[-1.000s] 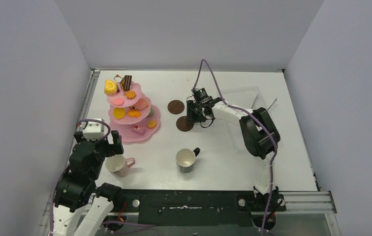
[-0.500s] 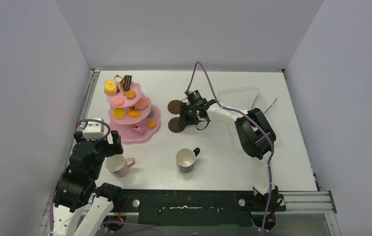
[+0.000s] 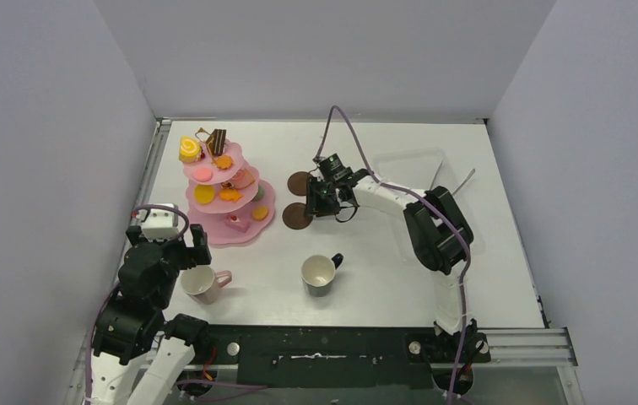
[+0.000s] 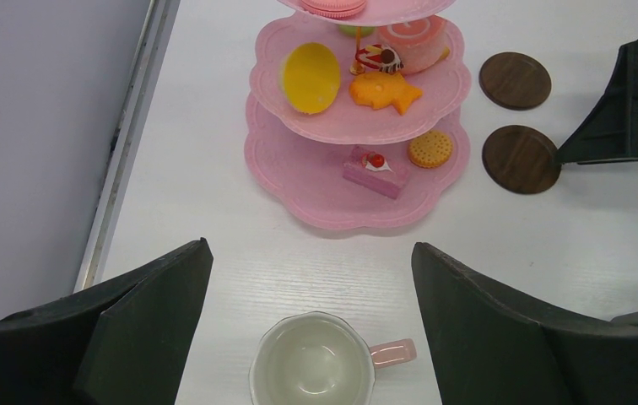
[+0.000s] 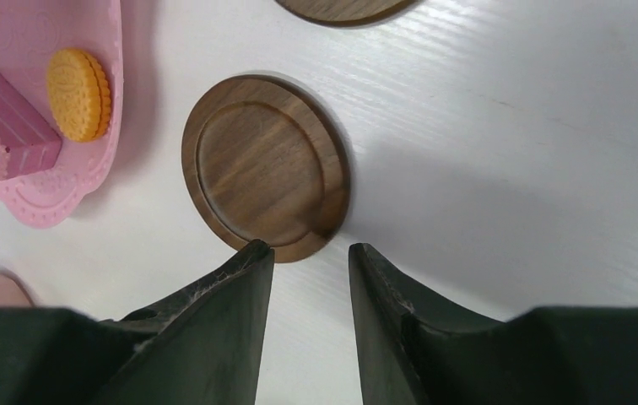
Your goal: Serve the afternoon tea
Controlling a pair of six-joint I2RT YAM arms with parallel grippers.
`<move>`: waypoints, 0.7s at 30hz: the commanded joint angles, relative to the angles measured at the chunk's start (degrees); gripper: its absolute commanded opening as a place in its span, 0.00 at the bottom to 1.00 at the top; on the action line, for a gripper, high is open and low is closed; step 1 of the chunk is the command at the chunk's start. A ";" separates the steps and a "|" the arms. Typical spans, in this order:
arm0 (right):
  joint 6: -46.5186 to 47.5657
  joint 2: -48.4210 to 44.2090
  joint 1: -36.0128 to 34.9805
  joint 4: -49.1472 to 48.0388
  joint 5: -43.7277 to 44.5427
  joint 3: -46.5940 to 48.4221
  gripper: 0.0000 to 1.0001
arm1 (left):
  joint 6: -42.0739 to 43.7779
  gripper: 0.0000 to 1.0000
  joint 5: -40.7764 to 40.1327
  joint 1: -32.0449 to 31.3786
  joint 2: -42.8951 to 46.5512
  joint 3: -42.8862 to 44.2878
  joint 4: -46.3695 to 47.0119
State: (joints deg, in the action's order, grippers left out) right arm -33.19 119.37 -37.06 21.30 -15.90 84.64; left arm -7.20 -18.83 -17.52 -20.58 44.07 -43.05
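The pink three-tier stand point(image 3: 229, 196) carries toy pastries at the back left. My right gripper point(image 5: 310, 249) is low over the table with a narrow gap and nothing in it. Its left fingertip touches the edge of the nearer brown coaster point(image 5: 261, 164), which lies beside the stand's bottom tier point(image 5: 37, 194). The second coaster point(image 3: 300, 182) lies just behind. My left gripper point(image 4: 309, 246) stands wide open above the pink mug point(image 4: 314, 363), not touching it. The black mug point(image 3: 320, 274) stands upright near the front middle.
A clear plastic tray point(image 3: 417, 169) lies at the back right behind the right arm, with long metal tongs point(image 3: 466, 181) beside it. Grey walls close in the table on the left, back and right.
My right gripper has moved left, and the nearer coaster has slid left with it towards the stand. The left arm and both mugs have not moved.
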 commanded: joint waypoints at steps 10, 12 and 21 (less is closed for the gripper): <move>21.61 -25.70 7.54 1.22 -1.99 -8.35 0.44 | 0.19 0.87 0.92 0.37 0.80 0.53 3.03; 29.09 -28.60 7.72 3.69 -2.98 -8.97 0.46 | 0.16 0.87 1.14 0.38 0.88 0.47 3.14; 72.27 -38.04 3.26 20.98 -13.05 -15.18 0.66 | 0.08 0.87 1.77 0.38 1.07 0.47 3.41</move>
State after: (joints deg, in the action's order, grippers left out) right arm 16.27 84.49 -31.64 33.15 -24.27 71.79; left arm -7.25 -18.15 -17.47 -19.92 44.07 -43.05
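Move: The grey mug with the black handle is about 18 cm back from my right hand, 2 cm to its right and 2 cm higher. The near coaster's middle is level ahead with that hand and some 4 cm to its left; the far coaster is about 9 cm ahead and 3 cm left, both 2 cm lower. From my left hand, the grey mug is roughly 30 cm right, 3 cm back and 18 cm below. I lift my right fingers off the near coaster's right edge and climb about 15 cm while swinging some 10 cm right, clear of both coasters. Near the top I swing back about 5 cm, to the grey mug's side of the table, rolling the hand some 50 degrees counter-clockwise about its slanting fingers and opening them wider, empty. ##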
